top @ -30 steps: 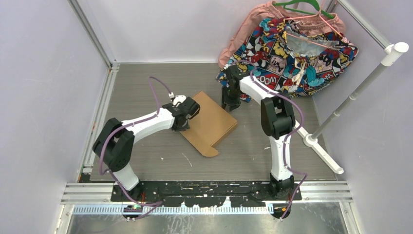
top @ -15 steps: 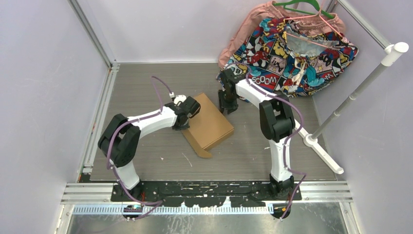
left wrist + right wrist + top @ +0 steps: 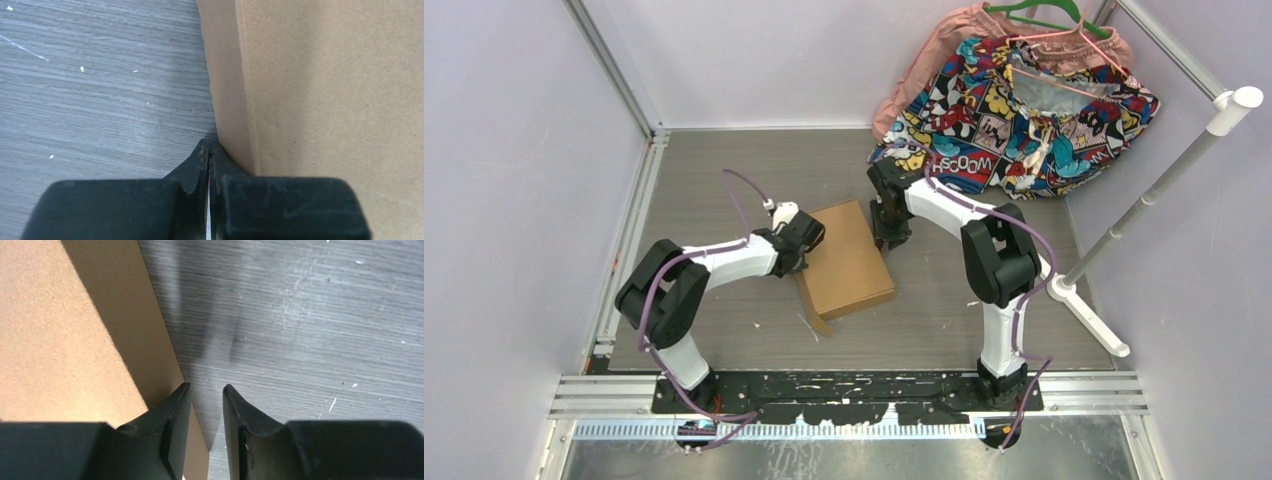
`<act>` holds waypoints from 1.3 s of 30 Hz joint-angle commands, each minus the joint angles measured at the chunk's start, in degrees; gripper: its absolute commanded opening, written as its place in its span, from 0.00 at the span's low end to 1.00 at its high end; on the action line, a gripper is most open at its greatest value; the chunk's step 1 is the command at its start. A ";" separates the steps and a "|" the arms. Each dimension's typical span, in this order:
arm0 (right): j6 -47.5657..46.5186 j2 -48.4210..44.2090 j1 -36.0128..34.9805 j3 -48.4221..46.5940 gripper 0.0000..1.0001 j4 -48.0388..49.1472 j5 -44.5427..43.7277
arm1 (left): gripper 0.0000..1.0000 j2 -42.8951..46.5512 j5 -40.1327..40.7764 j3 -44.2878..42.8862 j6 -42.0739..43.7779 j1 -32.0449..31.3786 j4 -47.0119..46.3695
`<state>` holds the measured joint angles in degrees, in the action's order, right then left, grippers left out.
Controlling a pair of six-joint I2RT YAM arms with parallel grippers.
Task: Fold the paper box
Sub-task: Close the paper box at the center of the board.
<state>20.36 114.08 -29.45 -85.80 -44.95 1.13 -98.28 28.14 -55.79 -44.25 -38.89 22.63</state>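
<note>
The paper box [image 3: 846, 258] is a shallow brown cardboard box lying closed on the grey table, with a small flap [image 3: 817, 322] sticking out at its near left corner. My left gripper [image 3: 796, 262] is shut and empty. Its tips [image 3: 209, 145] press against the box's left side wall [image 3: 227, 100]. My right gripper [image 3: 887, 236] sits at the middle of the box's right side. Its jaws [image 3: 206, 388] stand a little apart, the left finger [image 3: 172, 410] lying over the box's edge [image 3: 165, 365] and the right finger over bare table.
A comic-print cloth [image 3: 1024, 110] and a pink garment [image 3: 924, 60] on hangers lie heaped at the back right. A white pole [image 3: 1144, 200] slants along the right side. Metal frame rails [image 3: 629, 240] border the table on the left.
The box has turned and slid left and toward the near edge, pushed between both grippers. Both arms moved left with it. The right jaws have narrowed.
</note>
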 commanded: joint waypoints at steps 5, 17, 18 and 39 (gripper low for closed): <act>4.37 -4.02 -2.31 2.33 0.36 3.08 3.13 | 0.00 0.84 -7.42 3.52 -2.94 -0.67 -19.80; 4.80 -5.99 2.98 3.97 0.38 1.03 -7.08 | 0.00 0.96 -10.45 5.62 -3.65 1.29 -23.07; 4.64 -6.12 3.07 4.38 0.38 1.62 -6.08 | 0.00 1.00 -11.00 5.99 -3.91 1.53 -24.25; 8.01 -5.89 2.27 8.62 0.37 4.61 -2.80 | 0.00 -3.55 -23.56 11.30 -8.95 3.40 -41.15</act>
<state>25.63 108.68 -25.12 -76.34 -43.00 -2.28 -100.68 12.29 -46.17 -51.03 -33.61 -14.46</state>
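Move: The paper box lies between my hands, its far end swung to my left. Its middle is about 8 cm to the right of my left hand and 1 cm farther out, roughly at finger height; its loose flap end sticks out some 10 cm back and 2 cm right of that hand. From my right hand, the box's middle is about 8 cm left, 3 cm back and 2 cm lower, with the flap end 13 cm left and 15 cm back. With my left fingers still shut against the box's left side, I push right and forward, about 6 cm each way, rolling that hand some 30 degrees so the fingertips lean towards the box. My right hand, half open on the opposite side, backs off about 5 cm to the right with that side, turning slightly clockwise and sinking a little, its near finger still against the cardboard. ##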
